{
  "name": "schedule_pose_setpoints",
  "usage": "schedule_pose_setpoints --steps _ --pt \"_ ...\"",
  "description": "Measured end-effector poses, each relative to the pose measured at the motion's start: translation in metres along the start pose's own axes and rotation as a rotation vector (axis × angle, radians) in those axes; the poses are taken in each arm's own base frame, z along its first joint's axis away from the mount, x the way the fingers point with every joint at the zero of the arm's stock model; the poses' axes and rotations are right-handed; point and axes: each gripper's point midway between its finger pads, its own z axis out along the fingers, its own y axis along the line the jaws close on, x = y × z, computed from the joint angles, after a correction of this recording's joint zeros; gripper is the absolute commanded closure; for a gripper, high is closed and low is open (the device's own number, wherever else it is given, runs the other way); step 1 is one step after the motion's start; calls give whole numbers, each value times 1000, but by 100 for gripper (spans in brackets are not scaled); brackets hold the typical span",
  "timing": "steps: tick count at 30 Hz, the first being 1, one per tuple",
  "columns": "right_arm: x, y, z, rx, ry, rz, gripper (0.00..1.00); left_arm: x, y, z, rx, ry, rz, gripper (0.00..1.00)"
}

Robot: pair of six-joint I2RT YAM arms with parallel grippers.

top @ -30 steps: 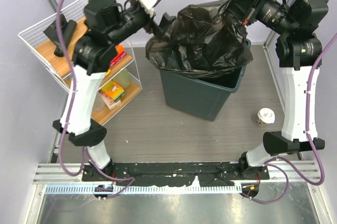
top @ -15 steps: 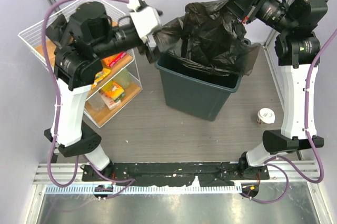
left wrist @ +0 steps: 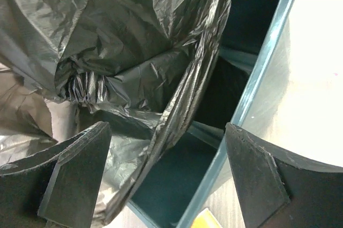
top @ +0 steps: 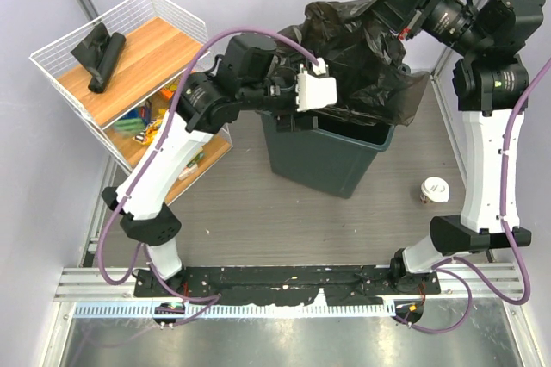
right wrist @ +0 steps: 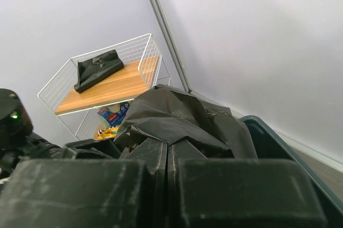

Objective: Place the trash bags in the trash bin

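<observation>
A large crinkled black trash bag hangs over the dark grey-green trash bin, and its lower part drapes into the bin's mouth. My right gripper is shut on the bag's top edge, high above the bin's far right corner. My left gripper is open at the bin's left rim. A hanging fold of the bag lies between its fingers, unclamped. In the top view its white camera housing hides the fingers. Another folded trash bag lies on the rack's top shelf.
The white wire rack stands at the left, with colourful snack packets on its lower shelves. A paper cup stands on the floor to the right of the bin. The right arm's column rises just beyond the cup.
My left arm has swung right, from beside the rack to the bin's left rim. The bag has slipped off the bin's left side. The right gripper has stayed put.
</observation>
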Motion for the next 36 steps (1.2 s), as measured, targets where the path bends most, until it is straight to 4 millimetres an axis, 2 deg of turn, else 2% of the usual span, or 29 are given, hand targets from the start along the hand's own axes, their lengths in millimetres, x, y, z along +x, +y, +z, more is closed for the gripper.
schedule_pose_setpoints --steps 8,16,18,20,22,23,27,31,36 --pt "-4 7 -4 -17 -5 -11 99 18 4 18 -6 64 61 17" --pt "-9 8 -7 -14 -14 -21 99 32 -1 34 24 104 80 37" --pt "-10 8 -8 -14 -18 -24 99 35 -2 38 32 110 77 48" --pt "-12 8 -9 -13 -22 -27 99 38 -4 43 44 115 73 67" --pt "-13 7 -10 -10 -23 -28 99 41 -8 47 60 120 69 93" --pt "-13 6 -10 -8 -23 -27 99 42 -9 48 67 122 60 100" --pt "-14 0 -14 6 -23 -30 99 42 -17 48 98 124 51 100" --pt "-15 -21 -23 53 -22 -30 99 33 -26 37 114 102 46 100" --pt "-10 -52 -37 122 -2 -6 99 10 -31 1 106 44 51 100"
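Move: The trash bag's near edge runs between the left hand's open fingers, about 2 cm ahead, 2 cm to the right and 6 cm below; the trash bin's near rim is level with that hand, some 3 cm right and 9 cm below. The right hand already holds the bag above the bin, whose right rim lies about 7 cm right, 2 cm back and 24 cm below; the near edge lies some 15 cm left, 6 cm back and 21 cm below. Left hand sinks 6 cm, pinches near bag edge, lifts back; right, still pinching, draws bag about 6 cm right. ##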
